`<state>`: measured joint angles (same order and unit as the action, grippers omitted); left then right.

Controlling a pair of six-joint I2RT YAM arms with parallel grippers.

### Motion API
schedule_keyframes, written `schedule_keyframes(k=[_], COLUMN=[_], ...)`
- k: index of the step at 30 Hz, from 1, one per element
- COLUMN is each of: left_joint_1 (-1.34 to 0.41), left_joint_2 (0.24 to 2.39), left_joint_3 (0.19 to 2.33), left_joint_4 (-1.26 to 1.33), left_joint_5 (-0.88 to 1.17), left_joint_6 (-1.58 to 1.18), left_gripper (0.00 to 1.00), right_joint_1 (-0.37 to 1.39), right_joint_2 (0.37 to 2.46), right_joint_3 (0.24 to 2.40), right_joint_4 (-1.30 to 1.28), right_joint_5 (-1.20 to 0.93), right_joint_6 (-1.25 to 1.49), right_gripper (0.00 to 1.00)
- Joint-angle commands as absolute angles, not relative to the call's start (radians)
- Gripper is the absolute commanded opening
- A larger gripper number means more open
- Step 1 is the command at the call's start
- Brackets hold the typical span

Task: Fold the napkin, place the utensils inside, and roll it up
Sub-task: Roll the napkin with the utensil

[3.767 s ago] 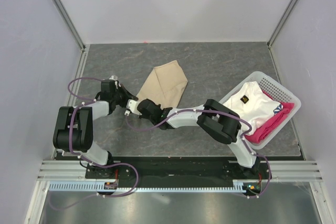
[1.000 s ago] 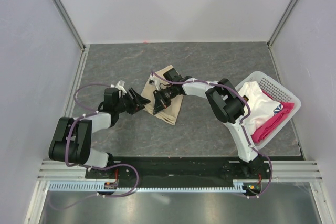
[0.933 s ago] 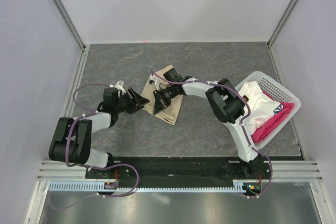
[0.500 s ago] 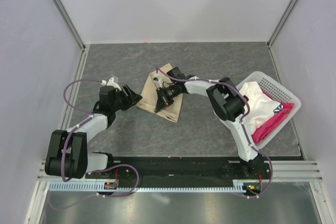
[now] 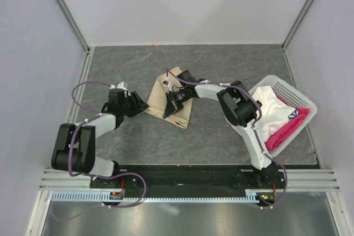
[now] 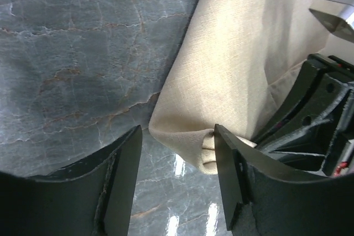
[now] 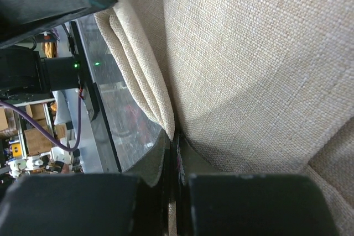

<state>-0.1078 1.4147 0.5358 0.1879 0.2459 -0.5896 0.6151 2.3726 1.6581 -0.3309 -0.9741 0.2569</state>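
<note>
The beige napkin (image 5: 176, 113) lies folded and bunched at the middle of the grey table. My right gripper (image 5: 171, 103) reaches over it from the right and is shut on a folded edge of the napkin (image 7: 249, 70), with several layers running into its closed jaws (image 7: 176, 153). My left gripper (image 5: 141, 105) sits at the napkin's left corner. It stands open (image 6: 177, 178), with the napkin's rounded corner (image 6: 191, 142) between its fingers and touching the right one. The utensils are out of view.
A white basket (image 5: 306, 98) stands at the right edge, holding a white cloth (image 5: 265, 106) and a pink-red cloth (image 5: 282, 134). The right gripper's black body (image 6: 315, 120) is close to my left fingers. Walls enclose the table on three sides.
The right arm has swung from the napkin's near side to over it and gathered the cloth narrower. In the last second the left arm shifted slightly left; its jaws stay at the corner.
</note>
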Motion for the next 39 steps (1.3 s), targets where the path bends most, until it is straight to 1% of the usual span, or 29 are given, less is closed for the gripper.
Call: schedule_keyframes(k=[1,2,5,6,8,9,12,14,16,17,19,20,22,23,25,29,30,31,33,34,39], left_joint_1=[-0.104,-0.104,-0.104,-0.104,-0.104,-0.104,-0.104,-0.104,-0.104,-0.104,-0.104,-0.104,-0.104,-0.104,-0.104,-0.104,-0.104,-0.104,-0.103,-0.103,-0.103], left_joint_2=[1.462,1.468,1.5,1.517,1.532,1.54,1.554,1.555,1.562,1.566,1.575,1.585,1.589,1.594,1.597,1.605,1.611,1.612,1.615,1.62,1.62], left_joint_3=[0.587,0.592,0.607,0.614,0.629,0.633,0.646,0.652,0.663,0.669,0.692,0.698,0.712,0.716,0.727,0.747,0.75,0.755,0.758,0.759,0.762], left_joint_4=[0.206,0.207,0.204,0.203,0.189,0.183,0.157,0.14,0.117,0.107,0.081,0.063,0.048,0.034,0.023,0.006,-0.018,-0.021,-0.026,-0.026,-0.032], left_joint_5=[0.275,0.275,0.273,0.275,0.281,0.281,0.278,0.267,0.259,0.258,0.255,0.255,0.261,0.262,0.262,0.261,0.262,0.264,0.268,0.27,0.27], left_joint_6=[-0.545,-0.545,-0.54,-0.541,-0.54,-0.537,-0.531,-0.531,-0.526,-0.523,-0.515,-0.512,-0.511,-0.508,-0.508,-0.506,-0.505,-0.506,-0.505,-0.505,-0.506], left_gripper=[0.57,0.56,0.47,0.41,0.33,0.24,0.08,0.03,0.02,0.02,0.02,0.02,0.02,0.02,0.02,0.02,0.02,0.02,0.02,0.02,0.02], right_joint_1=[0.586,0.586,0.583,0.583,0.583,0.583,0.583,0.583,0.583,0.584,0.584,0.586,0.588,0.589,0.594,0.636,0.673,0.695,0.766,0.793,0.909], right_joint_2=[2.436,2.437,2.442,2.444,2.439,2.434,2.411,2.387,2.353,2.338,2.292,2.277,2.228,2.211,2.155,2.057,2.021,2.002,1.952,1.936,1.882], right_joint_3=[1.67,1.671,1.675,1.677,1.68,1.68,1.678,1.677,1.669,1.664,1.649,1.643,1.622,1.614,1.582,1.51,1.481,1.465,1.425,1.373,1.246], right_joint_4=[-0.337,-0.337,-0.337,-0.337,-0.337,-0.336,-0.337,-0.339,-0.337,-0.337,-0.337,-0.337,-0.337,-0.337,-0.336,-0.333,-0.331,-0.327,-0.286,-0.256,-0.101], right_joint_5=[-0.851,-0.853,-0.854,-0.853,-0.845,-0.841,-0.824,-0.815,-0.811,-0.81,-0.805,-0.807,-0.818,-0.815,-0.786,-0.629,-0.582,-0.461,-0.324,-0.202,0.024], right_joint_6=[0.236,0.238,0.239,0.239,0.238,0.239,0.235,0.23,0.219,0.213,0.201,0.178,0.157,0.134,0.108,0.006,-0.068,-0.093,-0.135,-0.17,-0.241], right_gripper=[0.0,0.0,0.0,0.0,0.0,0.0,0.0,0.02,0.08,0.18,0.29,0.37,0.44,0.5,0.55,0.61,0.62,0.63,0.63,0.64,0.68])
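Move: The left end of the napkin's folded near edge lies between the left hand's open fingers, about 1 cm ahead and 3 cm below; the napkin's far tip is some 18 cm ahead and 13 cm right. The right hand already pinches that near edge, whose left end is about 8 cm to its left and 3 cm ahead, while the near right corner is roughly 9 cm right and 5 cm back. The left hand sinks a good 2 cm, edging about 1 cm forward, and shuts its fingers on the left end of the napkin's folded near edge, then keeps the pinch as its fingers tip slightly further down. The right hand first keeps its own pinch, creeping barely forward, and once the left has closed it opens wide, lets go and rises about 4 cm while drifting right, then swings back towards its base over the near edge as its wrist turns some 50 degrees and the fingers point more steeply down. ##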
